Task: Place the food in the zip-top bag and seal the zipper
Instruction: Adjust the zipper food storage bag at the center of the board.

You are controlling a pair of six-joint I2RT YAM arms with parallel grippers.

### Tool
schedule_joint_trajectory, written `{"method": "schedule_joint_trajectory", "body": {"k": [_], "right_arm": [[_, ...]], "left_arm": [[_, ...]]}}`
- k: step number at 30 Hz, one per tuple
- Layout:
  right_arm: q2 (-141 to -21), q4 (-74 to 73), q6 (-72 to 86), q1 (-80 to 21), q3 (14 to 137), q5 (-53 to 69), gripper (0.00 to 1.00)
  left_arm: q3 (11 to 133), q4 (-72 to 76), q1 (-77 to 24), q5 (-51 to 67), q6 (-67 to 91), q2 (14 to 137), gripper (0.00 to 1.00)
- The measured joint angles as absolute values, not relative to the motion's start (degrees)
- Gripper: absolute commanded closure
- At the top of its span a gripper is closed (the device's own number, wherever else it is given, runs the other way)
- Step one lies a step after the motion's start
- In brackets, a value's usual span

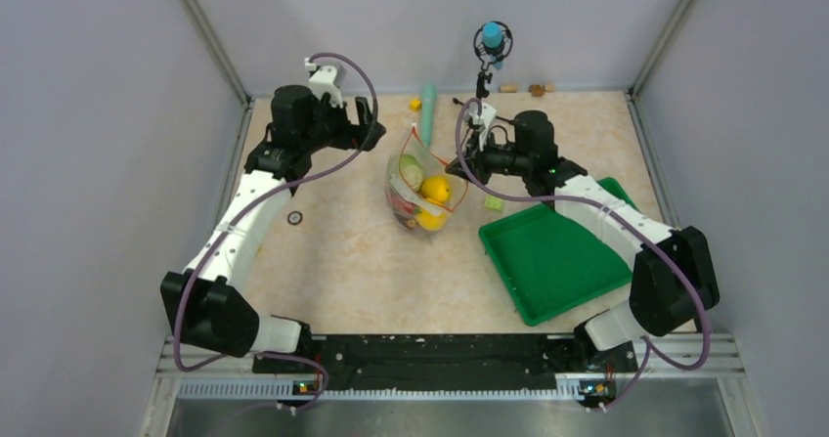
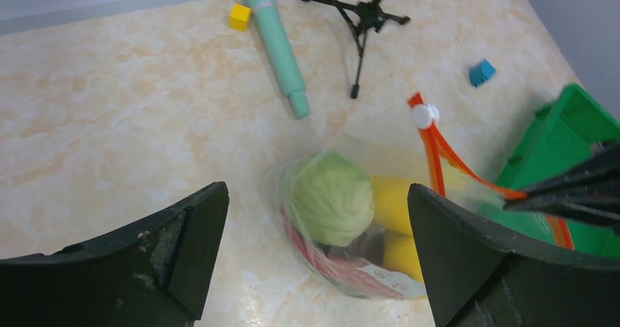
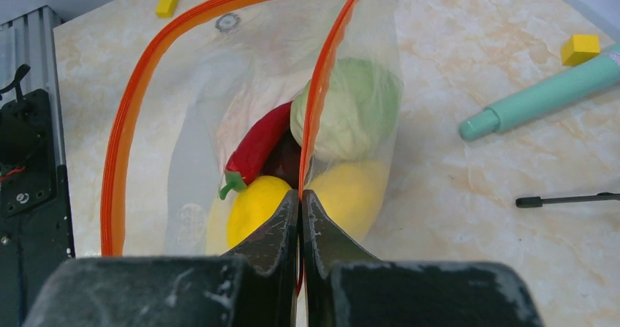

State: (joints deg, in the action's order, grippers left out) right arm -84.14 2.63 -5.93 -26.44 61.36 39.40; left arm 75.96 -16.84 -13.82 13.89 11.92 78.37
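Observation:
The zip-top bag (image 1: 418, 191) lies mid-table with its mouth held up and gaping. Inside is the food: a green leafy ball (image 3: 354, 111), a red chili (image 3: 257, 146), a dark red round piece (image 3: 287, 162) and yellow pieces (image 3: 252, 208). My right gripper (image 3: 301, 195) is shut on one orange zipper (image 3: 320, 100) strip; the other strip (image 3: 135, 107) bows away from it. The white slider (image 2: 424, 115) sits at the zipper's far end. My left gripper (image 2: 318, 257) hangs open above the bag's left side, holding nothing.
A green tray (image 1: 552, 256) lies right of the bag, under my right arm. A teal stick (image 2: 274, 42), a yellow block (image 2: 239, 16), a blue block (image 2: 481, 72) and a small black tripod (image 2: 362, 20) stand behind the bag. A small ring (image 1: 294, 218) lies at left.

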Motion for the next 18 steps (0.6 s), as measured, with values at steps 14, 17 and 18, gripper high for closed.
{"method": "schedule_joint_trajectory", "body": {"k": [14,17,18], "right_arm": [[-89.86,-1.91,-8.43,-25.52,69.47,41.3,1.0],[-90.67,-2.55,-9.02,-25.43,70.59,41.6,1.0],[-90.94,-2.63,-9.15,-25.41,70.78,41.69,1.0]], "left_arm": [[73.47,-16.01,-5.23,46.22,-6.66,90.32,0.05],[76.47,-19.14,-4.29,50.54,-8.12,95.66,0.03],[77.3,-19.99,-4.45,51.59,-8.36,96.86,0.03]]}}
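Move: The zip-top bag's middle is about 8 cm to the right of my open left hand, roughly level with it fore and aft, and some 17 cm below. The bag's cabbage lies about 6 cm right and 3 cm ahead, and its white slider corner about 7 cm ahead and 8 cm right; the teal tube is some 20 cm ahead, 10 cm right. My right hand already grips the bag's rim, the bag's middle about 8 cm to its left, 2 cm ahead and 10 cm below. I sink my left hand beside the bag's left side, about 10 cm down with most of the drop coming late, swinging it some 30 degrees clockwise so the wide-open fingers turn towards the bag. With my right hand I keep the rim pinched shut in the fingers and carry it forward about 2.5 cm. ##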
